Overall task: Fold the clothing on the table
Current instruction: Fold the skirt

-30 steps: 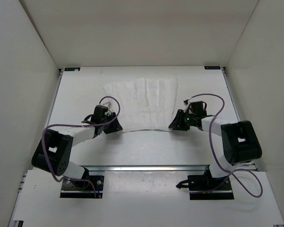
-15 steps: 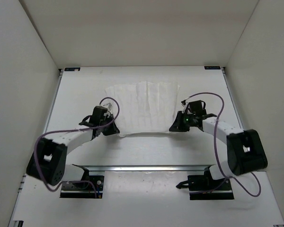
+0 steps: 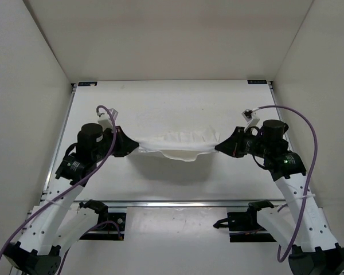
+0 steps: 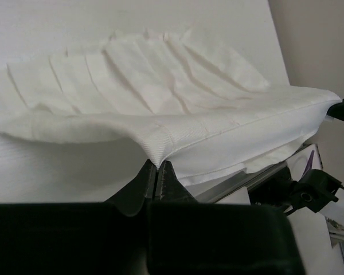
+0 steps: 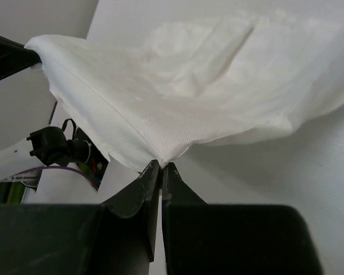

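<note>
The white clothing (image 3: 180, 144) hangs stretched between my two grippers above the white table (image 3: 160, 103), sagging in the middle, its shadow on the table below. My left gripper (image 3: 134, 144) is shut on the garment's left corner; the left wrist view shows the jaws (image 4: 157, 165) pinching a hemmed edge of the clothing (image 4: 178, 97), whose pleated rest trails away. My right gripper (image 3: 219, 148) is shut on the right corner; in the right wrist view its tips (image 5: 161, 165) clamp the fabric (image 5: 206, 86).
Metal rails (image 3: 178, 202) run along the table's near edge, with both arm bases (image 3: 100, 223) (image 3: 249, 222) just in front. White walls close in on the left, right and back. Purple cables loop over each wrist.
Both grippers closed on the near corners of the flat garment, then rose and moved apart, lifting its near edge off the table and drawing the cloth taut.
</note>
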You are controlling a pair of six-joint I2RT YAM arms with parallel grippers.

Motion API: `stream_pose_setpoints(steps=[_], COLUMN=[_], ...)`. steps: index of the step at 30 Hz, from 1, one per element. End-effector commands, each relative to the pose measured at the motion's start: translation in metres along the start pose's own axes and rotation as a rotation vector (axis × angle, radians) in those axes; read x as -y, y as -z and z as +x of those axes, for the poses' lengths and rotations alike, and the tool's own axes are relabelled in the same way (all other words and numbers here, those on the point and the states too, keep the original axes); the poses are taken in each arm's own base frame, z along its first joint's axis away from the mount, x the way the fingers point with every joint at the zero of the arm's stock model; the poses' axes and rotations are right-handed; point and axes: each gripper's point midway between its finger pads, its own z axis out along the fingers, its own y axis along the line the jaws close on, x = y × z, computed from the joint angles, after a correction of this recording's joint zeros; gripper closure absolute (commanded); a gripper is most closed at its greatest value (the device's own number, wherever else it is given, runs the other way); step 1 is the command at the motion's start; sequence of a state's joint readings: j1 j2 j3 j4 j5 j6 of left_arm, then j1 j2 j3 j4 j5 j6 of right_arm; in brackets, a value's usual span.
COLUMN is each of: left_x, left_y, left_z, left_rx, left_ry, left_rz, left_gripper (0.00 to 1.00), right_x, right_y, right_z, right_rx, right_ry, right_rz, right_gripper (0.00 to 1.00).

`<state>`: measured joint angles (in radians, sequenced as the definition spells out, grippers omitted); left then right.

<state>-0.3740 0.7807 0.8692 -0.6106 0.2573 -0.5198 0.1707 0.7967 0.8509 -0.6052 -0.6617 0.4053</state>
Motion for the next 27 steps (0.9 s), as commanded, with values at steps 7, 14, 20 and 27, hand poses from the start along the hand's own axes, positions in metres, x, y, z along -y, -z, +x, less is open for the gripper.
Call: stream_pose_setpoints(steps=[7, 14, 20, 27], left_x=[-0.03, -0.042, -0.013, 0.053], left_y=[0.012, 0.027, 0.022, 0.058], left_z=[0.018, 0.063, 0.014, -0.102], left_rx=[-0.044, -0.128, -0.056, 0.183], left_ry=[0.005, 0.027, -0.008, -0.106], left_rz=[-0.112, -0.12, -0.058, 0.02], left_gripper=[1.0, 1.0, 1.0, 1.0], right_x=[0.011, 0.013, -0.025, -0.097], right_y=[-0.002, 0.011, 0.008, 0.033], right_z=[0.011, 0.053, 0.005, -0.101], right_rx=[-0.036, -0.136, -0.044, 0.176], right_ry=[-0.032, -0.048, 0.034, 0.272], right_rz=[0.042, 0.068, -0.034, -0.04], right_gripper=[1.0, 1.0, 1.0, 1.0])
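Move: Between the two closed grippers the skirt hangs by its held edge, its loose part trailing outward. Its middle lies about 15 cm to the right of the left hand, some 7 cm ahead and 10 cm below; from the right hand it lies about 15 cm left, 8 cm ahead and 11 cm below. The metal rail at the table's near edge runs some 14 cm straight back from the left hand and 22 cm below; from the right hand, 13 cm back and 23 cm below. Shaking the skirt out between them, both hands lift a touch, dip together down and back towards the bases by some 5 cm each way with the wrists tipping down, then sweep up and forward, wrists levelling again, to finish about 6 cm (left) and 8 cm (right) above their start. The right also edges leftward towards the left hand; both grippers stay shut on the skirt's edge. ##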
